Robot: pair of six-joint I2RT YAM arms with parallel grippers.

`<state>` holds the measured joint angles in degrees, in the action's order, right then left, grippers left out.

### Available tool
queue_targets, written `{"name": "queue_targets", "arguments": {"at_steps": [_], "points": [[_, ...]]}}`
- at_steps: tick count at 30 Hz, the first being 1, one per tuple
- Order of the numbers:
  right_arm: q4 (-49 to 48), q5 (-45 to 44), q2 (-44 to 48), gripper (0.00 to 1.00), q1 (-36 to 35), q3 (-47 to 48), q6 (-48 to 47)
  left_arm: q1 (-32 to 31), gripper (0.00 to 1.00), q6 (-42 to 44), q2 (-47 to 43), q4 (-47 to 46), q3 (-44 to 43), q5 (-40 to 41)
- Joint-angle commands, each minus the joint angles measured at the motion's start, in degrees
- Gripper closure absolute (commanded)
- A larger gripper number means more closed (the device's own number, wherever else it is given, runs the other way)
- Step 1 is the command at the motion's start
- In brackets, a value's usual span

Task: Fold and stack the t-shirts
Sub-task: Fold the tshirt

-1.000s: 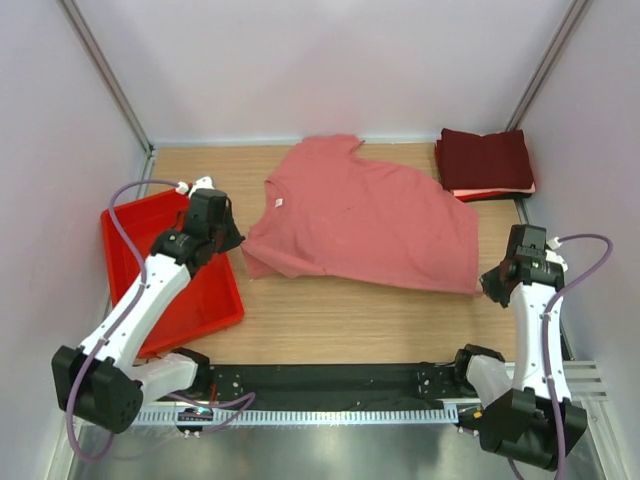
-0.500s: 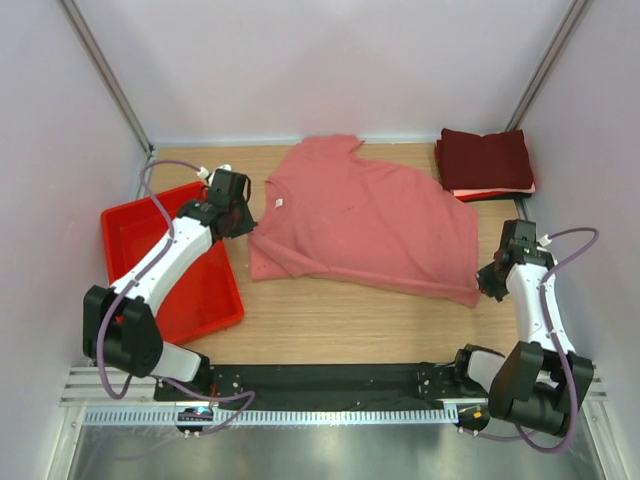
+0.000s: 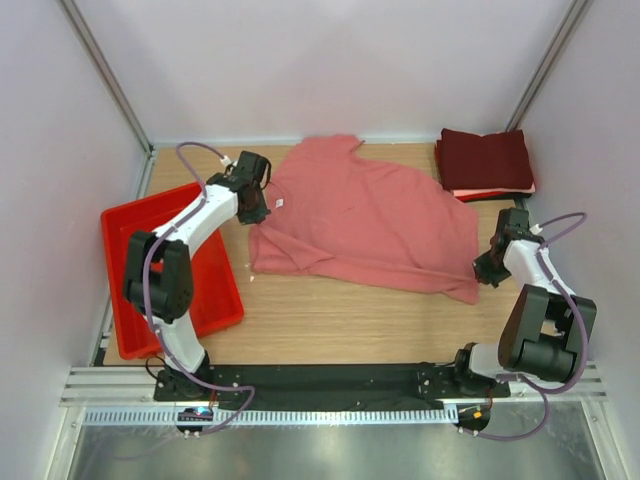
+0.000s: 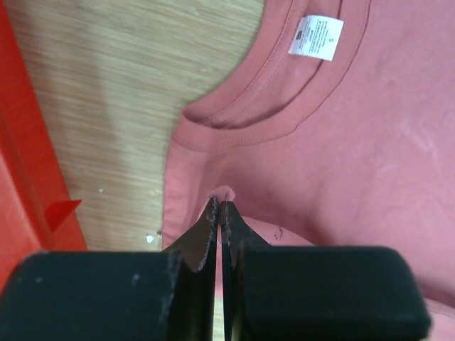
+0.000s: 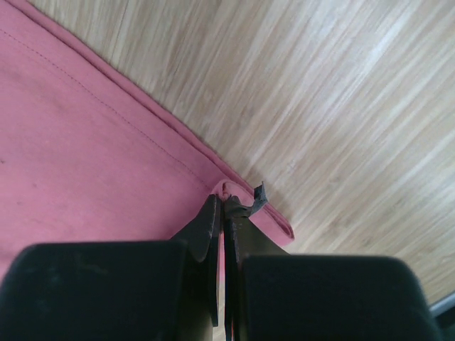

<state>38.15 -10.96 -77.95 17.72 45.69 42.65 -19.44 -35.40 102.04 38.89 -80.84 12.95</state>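
Note:
A salmon-pink t-shirt lies spread across the middle of the table, collar toward the left, white neck label showing. My left gripper is shut on a pinch of its cloth just below the collar. My right gripper is shut on the hem corner at the shirt's near right end. Folded dark maroon t-shirts sit stacked at the back right, with a thin pale layer under them.
A red plastic tray rests at the left, its rim close to my left arm and showing in the left wrist view. Bare wooden tabletop runs along the front. Pale walls close in the back and both sides.
My left gripper has moved a little toward the back and right, toward the shirt's collar. My right gripper moved toward the back. The shirt's near left edge has shifted slightly.

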Motion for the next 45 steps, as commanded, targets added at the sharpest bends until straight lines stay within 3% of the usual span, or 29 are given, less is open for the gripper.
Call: {"name": "queue_targets", "arguments": {"at_steps": [1,21,29,32,35,36,37,39,45], "points": [[-3.78,-0.46,-1.15,0.99,-0.05,2.03,-1.6,-0.07,1.0,1.38,2.63,1.88,-4.67,2.6],[-2.64,-4.16,-0.53,0.99,-0.05,5.81,-7.41,-0.07,1.0,2.17,10.11,3.64,-15.22,5.68],[-3.17,-2.75,-5.28,0.98,-0.05,7.74,-6.71,-0.16,1.0,4.11,15.99,5.05,-20.67,2.53],[-1.94,-1.0,-7.38,0.94,-0.05,11.08,-6.97,-0.16,1.0,5.07,16.96,5.22,-23.04,3.3],[1.21,0.15,-8.71,0.81,-0.05,14.33,-7.23,-0.07,0.82,5.86,17.58,7.59,-27.17,4.88],[2.62,-0.55,-8.88,0.78,-0.05,15.73,-6.8,-0.16,0.67,6.04,17.58,9.34,-28.14,5.15],[5.5,-1.07,-8.36,0.72,-0.05,16.09,-6.45,-0.24,0.62,6.22,17.14,10.05,-28.93,5.24],[7.72,-1.61,-6.78,0.66,-0.05,15.49,-4.95,-0.77,0.55,6.48,14.79,11.64,-28.41,5.68],[12.73,2.43,-0.54,0.52,-0.05,8.72,0.76,-7.18,0.5,8.06,3.81,9.98,-15.86,1.75]]}}
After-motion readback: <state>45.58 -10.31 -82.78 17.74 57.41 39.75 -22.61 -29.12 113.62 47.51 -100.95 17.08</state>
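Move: The shirt's collar tag, where the left hand is taking its pinched edge, lies about 7 cm ahead, 4 cm to the right and 5 cm below that hand; the red bin's middle is some 12 cm back and 22 cm left. For the right hand, the lying hem stretch it is laying its edge over is roughly 5 cm ahead, 1 cm right and 3 cm below, with the folded stack some 28 cm ahead and 2 cm right. The shirt's near edge, already pinched in both hands, is carried forward over the shirt, about 7 cm by the left towards the tag, dipping, lifting and dipping again, and some 5 cm by the right, lifting slightly. Both grippers then open about halfway and let go, rising 2 to 4 cm from their last low point while drawing back about 3 cm. ##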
